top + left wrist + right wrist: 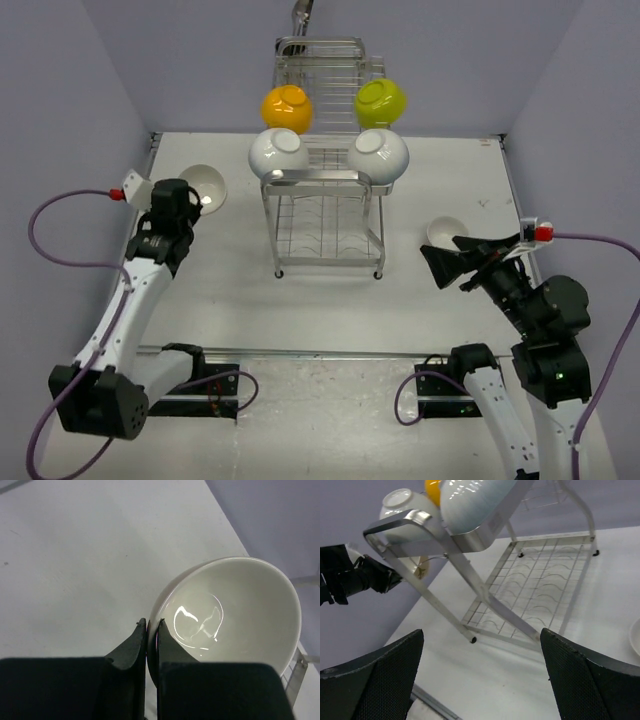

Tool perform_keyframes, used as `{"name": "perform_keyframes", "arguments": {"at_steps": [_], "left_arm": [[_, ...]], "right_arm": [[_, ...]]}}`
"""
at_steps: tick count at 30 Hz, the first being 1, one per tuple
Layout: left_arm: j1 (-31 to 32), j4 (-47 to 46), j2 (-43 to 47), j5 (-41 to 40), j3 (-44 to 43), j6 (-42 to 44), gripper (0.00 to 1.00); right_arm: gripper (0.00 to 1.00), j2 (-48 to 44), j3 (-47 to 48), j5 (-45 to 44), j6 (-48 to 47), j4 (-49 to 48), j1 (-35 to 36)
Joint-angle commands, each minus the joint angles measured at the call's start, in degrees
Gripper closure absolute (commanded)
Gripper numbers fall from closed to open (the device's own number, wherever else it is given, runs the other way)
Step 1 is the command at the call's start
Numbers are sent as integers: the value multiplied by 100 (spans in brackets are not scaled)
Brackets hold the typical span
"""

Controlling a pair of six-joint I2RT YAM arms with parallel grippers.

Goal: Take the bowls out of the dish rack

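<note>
The chrome dish rack (325, 215) stands at the table's middle. On its upper tier sit two white bowls (278, 152) (381, 155), an orange-yellow bowl (287, 107) and a lime green bowl (380, 100). My left gripper (186, 207) is shut on the rim of a white bowl (204, 186) at the table's left; in the left wrist view the fingers pinch that bowl's (235, 615) wall. My right gripper (447, 262) is open and empty, right of the rack, next to another white bowl (446, 231) on the table. The rack (530, 595) shows in the right wrist view.
The table's raised edge rails run along the left (150, 150) and right (505, 150) sides. Purple walls close in the back and sides. A metal bar (300, 352) crosses the near edge by the arm bases.
</note>
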State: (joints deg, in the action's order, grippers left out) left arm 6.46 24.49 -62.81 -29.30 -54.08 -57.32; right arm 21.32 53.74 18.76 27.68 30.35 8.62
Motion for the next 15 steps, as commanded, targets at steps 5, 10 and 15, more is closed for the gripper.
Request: {"name": "perform_keyframes", "arguments": {"at_steps": [5,10,15], "left_arm": [[460,773,1953,943,495,1986,100],[1225,1926,2527,1769,600,2374,100],[2051,2323,2668,2568,759,2331,100]], "right_arm": [[1,-145,-4,1428,317,84,43],[1,-225,155,1683,387,796,43],[1,-216,382,1402,177,1604,43]]}}
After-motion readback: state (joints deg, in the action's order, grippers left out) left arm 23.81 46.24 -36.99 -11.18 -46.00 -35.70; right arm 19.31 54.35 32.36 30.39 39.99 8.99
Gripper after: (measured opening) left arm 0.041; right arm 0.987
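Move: The left gripper holds a small white bowl by its rim, the bowl's middle about 4 cm ahead, 3 cm right and slightly below. The clear table before the dish rack lies some 15 cm back, 20 cm right and 20 cm down; the rack's near left foot is about level and 18 cm right. The bowl on the table stands 12 cm farther out and 57 cm right. From the right gripper the held bowl is about 20 cm ahead, 43 cm left and 15 cm lower. Draw the left gripper back about 14 cm and 10 cm right, to the clear table before the rack, keeping the rim pinched; rise a little first, then sink below the starting height, swinging the wrist some 45 degrees clockwise. Meanwhile ease the empty, open right gripper back, left and slightly down, turning counter-clockwise and tipping down towards the held bowl. ##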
